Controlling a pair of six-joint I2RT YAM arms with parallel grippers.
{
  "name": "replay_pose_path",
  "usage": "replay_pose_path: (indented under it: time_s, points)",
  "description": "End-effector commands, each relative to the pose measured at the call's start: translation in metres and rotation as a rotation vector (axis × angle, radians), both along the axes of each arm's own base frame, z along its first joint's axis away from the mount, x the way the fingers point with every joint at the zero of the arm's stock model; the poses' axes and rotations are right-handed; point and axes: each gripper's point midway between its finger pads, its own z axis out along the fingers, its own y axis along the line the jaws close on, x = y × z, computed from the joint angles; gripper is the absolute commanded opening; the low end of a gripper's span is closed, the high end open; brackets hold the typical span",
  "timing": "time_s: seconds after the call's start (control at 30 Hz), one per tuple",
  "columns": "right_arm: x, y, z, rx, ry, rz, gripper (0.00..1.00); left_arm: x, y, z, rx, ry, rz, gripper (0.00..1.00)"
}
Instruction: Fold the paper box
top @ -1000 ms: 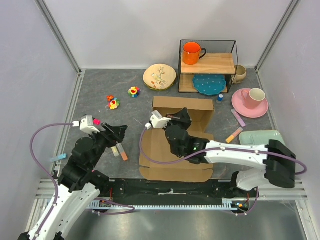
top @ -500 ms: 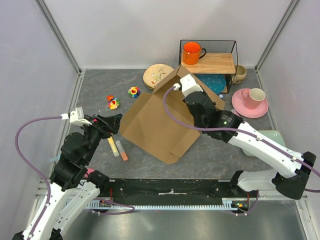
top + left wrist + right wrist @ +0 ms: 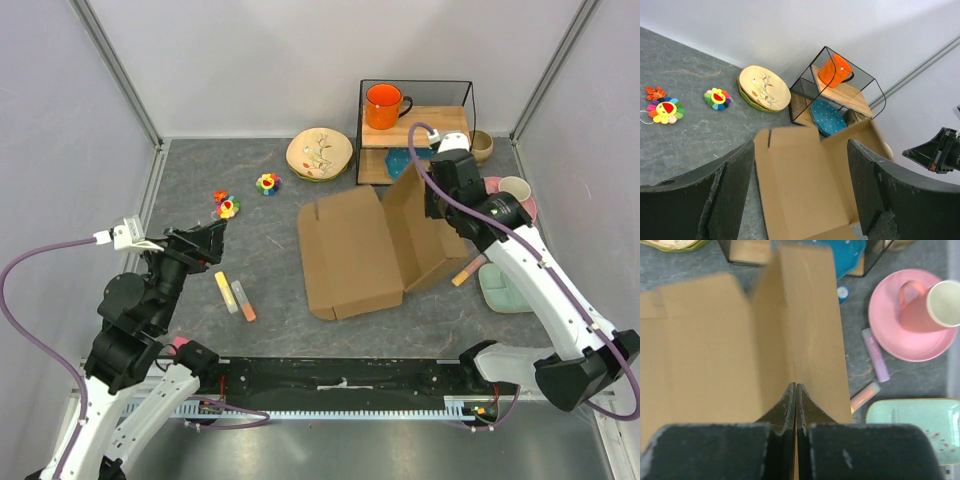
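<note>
The paper box (image 3: pixel 350 255) is a brown die-cut cardboard sheet in the middle of the table. Its left panel lies flat, and its right panel (image 3: pixel 425 235) is raised at an angle. My right gripper (image 3: pixel 431 203) is shut on the upper edge of that raised panel. In the right wrist view the closed jaws (image 3: pixel 796 386) pinch the cardboard (image 3: pixel 810 315) edge-on. My left gripper (image 3: pixel 213 236) hovers left of the box, open and empty. In the left wrist view the box (image 3: pixel 800 185) shows between its spread fingers (image 3: pixel 735 175).
A wire shelf (image 3: pixel 415 130) at the back holds an orange mug (image 3: pixel 383 105) and a teal plate. A floral plate (image 3: pixel 319 153), flower toys (image 3: pixel 227 207), markers (image 3: pixel 235 296), a pink plate with cup (image 3: pixel 505 198) and a mint tray (image 3: pixel 510 285) surround the box.
My right gripper has swung up and to the right with the box, which turned so that its raised panel is now on the right. My left arm drew back to the left.
</note>
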Motion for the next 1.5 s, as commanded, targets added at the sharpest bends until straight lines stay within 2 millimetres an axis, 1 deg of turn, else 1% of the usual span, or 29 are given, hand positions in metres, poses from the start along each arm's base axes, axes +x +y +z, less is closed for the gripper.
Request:
replay_pose_path:
  time_s: [0.0, 0.13, 0.17, 0.27, 0.3, 0.33, 0.37, 0.4, 0.43, 0.47, 0.5, 0.53, 0.57, 0.6, 0.63, 0.67, 0.7, 0.73, 0.77, 0.8, 0.83, 0.9, 0.93, 0.97, 1.03, 1.1, 1.17, 1.33, 1.47]
  points:
    - [-0.012, 0.012, 0.009, 0.220, 0.008, 0.023, 0.00, -0.001, 0.006, 0.014, 0.023, -0.045, 0.022, 0.82]
    - [-0.017, 0.012, 0.004, 0.301, 0.037, 0.020, 0.00, -0.001, -0.003, 0.007, 0.008, -0.035, -0.020, 0.82]
    - [-0.019, 0.010, 0.000, 0.302, 0.043, 0.016, 0.00, -0.002, -0.005, 0.006, 0.005, -0.037, -0.031, 0.82]
    - [-0.023, -0.004, -0.011, 0.237, 0.051, -0.025, 0.00, -0.001, -0.011, -0.004, -0.005, -0.019, -0.060, 0.82]
    - [-0.022, -0.010, -0.014, 0.200, 0.057, -0.045, 0.00, 0.000, -0.014, -0.012, 0.000, -0.007, -0.068, 0.82]
    - [-0.021, -0.015, -0.011, 0.166, 0.059, -0.050, 0.16, 0.001, -0.017, -0.014, -0.005, 0.000, -0.081, 0.82]
    - [-0.023, -0.018, -0.020, 0.119, 0.103, -0.057, 0.24, 0.002, -0.018, -0.020, -0.005, 0.014, -0.083, 0.82]
    - [-0.021, -0.027, -0.019, 0.070, 0.092, -0.097, 0.37, 0.004, -0.020, -0.024, -0.007, 0.024, -0.086, 0.82]
    - [-0.020, -0.027, -0.016, 0.040, 0.090, -0.103, 0.43, 0.004, -0.021, -0.026, -0.015, 0.027, -0.090, 0.82]
    - [-0.022, -0.016, -0.012, 0.015, 0.078, -0.075, 0.48, 0.005, -0.022, -0.028, -0.019, 0.029, -0.090, 0.82]
    - [-0.021, -0.013, -0.007, -0.021, 0.062, -0.076, 0.56, 0.006, -0.023, -0.033, -0.021, 0.039, -0.091, 0.82]
    - [-0.017, -0.012, 0.001, -0.090, 0.041, -0.099, 0.59, 0.006, -0.024, -0.035, -0.031, 0.041, -0.098, 0.82]
    - [-0.020, 0.006, 0.004, -0.141, 0.029, -0.055, 0.62, 0.008, -0.026, -0.039, -0.033, 0.046, -0.101, 0.82]
    - [-0.019, 0.013, 0.006, -0.185, 0.030, -0.043, 0.66, 0.007, -0.027, -0.039, -0.037, 0.044, -0.111, 0.82]
    - [-0.012, 0.016, 0.005, -0.282, 0.040, -0.066, 0.68, 0.006, -0.028, -0.041, -0.040, 0.048, -0.117, 0.82]
    - [-0.014, 0.030, 0.004, -0.343, 0.038, -0.032, 0.69, 0.006, -0.029, -0.045, -0.036, 0.058, -0.121, 0.82]
    - [-0.012, 0.035, 0.003, -0.397, 0.042, -0.025, 0.72, 0.006, -0.030, -0.046, -0.034, 0.061, -0.124, 0.82]
    - [-0.005, 0.039, 0.002, -0.501, 0.039, -0.042, 0.73, 0.004, -0.030, -0.048, -0.033, 0.064, -0.129, 0.82]
    - [-0.004, 0.045, 0.002, -0.556, 0.035, -0.032, 0.74, 0.003, -0.030, -0.051, -0.029, 0.072, -0.130, 0.82]
    - [-0.001, 0.045, 0.002, -0.607, 0.034, -0.043, 0.76, 0.003, -0.028, -0.051, -0.028, 0.072, -0.125, 0.82]
    - [0.004, 0.048, -0.003, -0.633, 0.037, -0.045, 0.76, 0.001, -0.027, -0.051, -0.031, 0.068, -0.121, 0.82]
    - [0.009, 0.044, -0.004, -0.701, 0.023, -0.070, 0.77, -0.001, -0.025, -0.056, -0.032, 0.077, -0.118, 0.82]
    - [0.009, 0.043, -0.012, -0.746, 0.038, -0.075, 0.78, -0.002, -0.024, -0.058, -0.033, 0.079, -0.118, 0.82]
    - [0.010, 0.039, -0.013, -0.780, 0.034, -0.091, 0.79, -0.004, -0.024, -0.059, -0.037, 0.074, -0.118, 0.82]
    - [0.009, 0.033, -0.025, -0.856, 0.050, -0.099, 0.80, -0.005, -0.024, -0.062, -0.035, 0.081, -0.121, 0.82]
    - [0.008, 0.024, -0.030, -0.899, 0.054, -0.119, 0.80, -0.006, -0.024, -0.067, -0.031, 0.093, -0.127, 0.82]
    - [0.010, 0.015, -0.031, -0.901, 0.063, -0.143, 0.80, -0.006, -0.026, -0.070, -0.029, 0.102, -0.134, 0.82]
    - [0.015, -0.006, -0.054, -0.893, 0.137, -0.165, 0.81, -0.006, -0.032, -0.078, -0.035, 0.121, -0.161, 0.82]
    - [0.019, -0.015, -0.068, -0.895, 0.185, -0.175, 0.81, -0.007, -0.033, -0.083, -0.031, 0.127, -0.170, 0.82]
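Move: The paper box's raised right wall has its upper edge roughly 8 cm below your right gripper and about 2 cm to its right. The box floor's middle lies some 18 cm left, 6 cm back and 27 cm down. The blue dish is about 11 cm ahead and 1 cm left, the pink plate some 17 cm right and 2 cm ahead, both near table height. From the left gripper that wall edge is about 42 cm right, 11 cm ahead and 16 cm below. Ease the shut right gripper back a little, then open it wide while swinging some 9 cm left; come back right and down onto the right wall's upper edge, ending about 6 cm lower. Roll it about 50 degrees, left side down, so the spread fingers point forward, right and down, one each side of the wall. Let the open left gripper sink about 8 cm, clear of the box. ##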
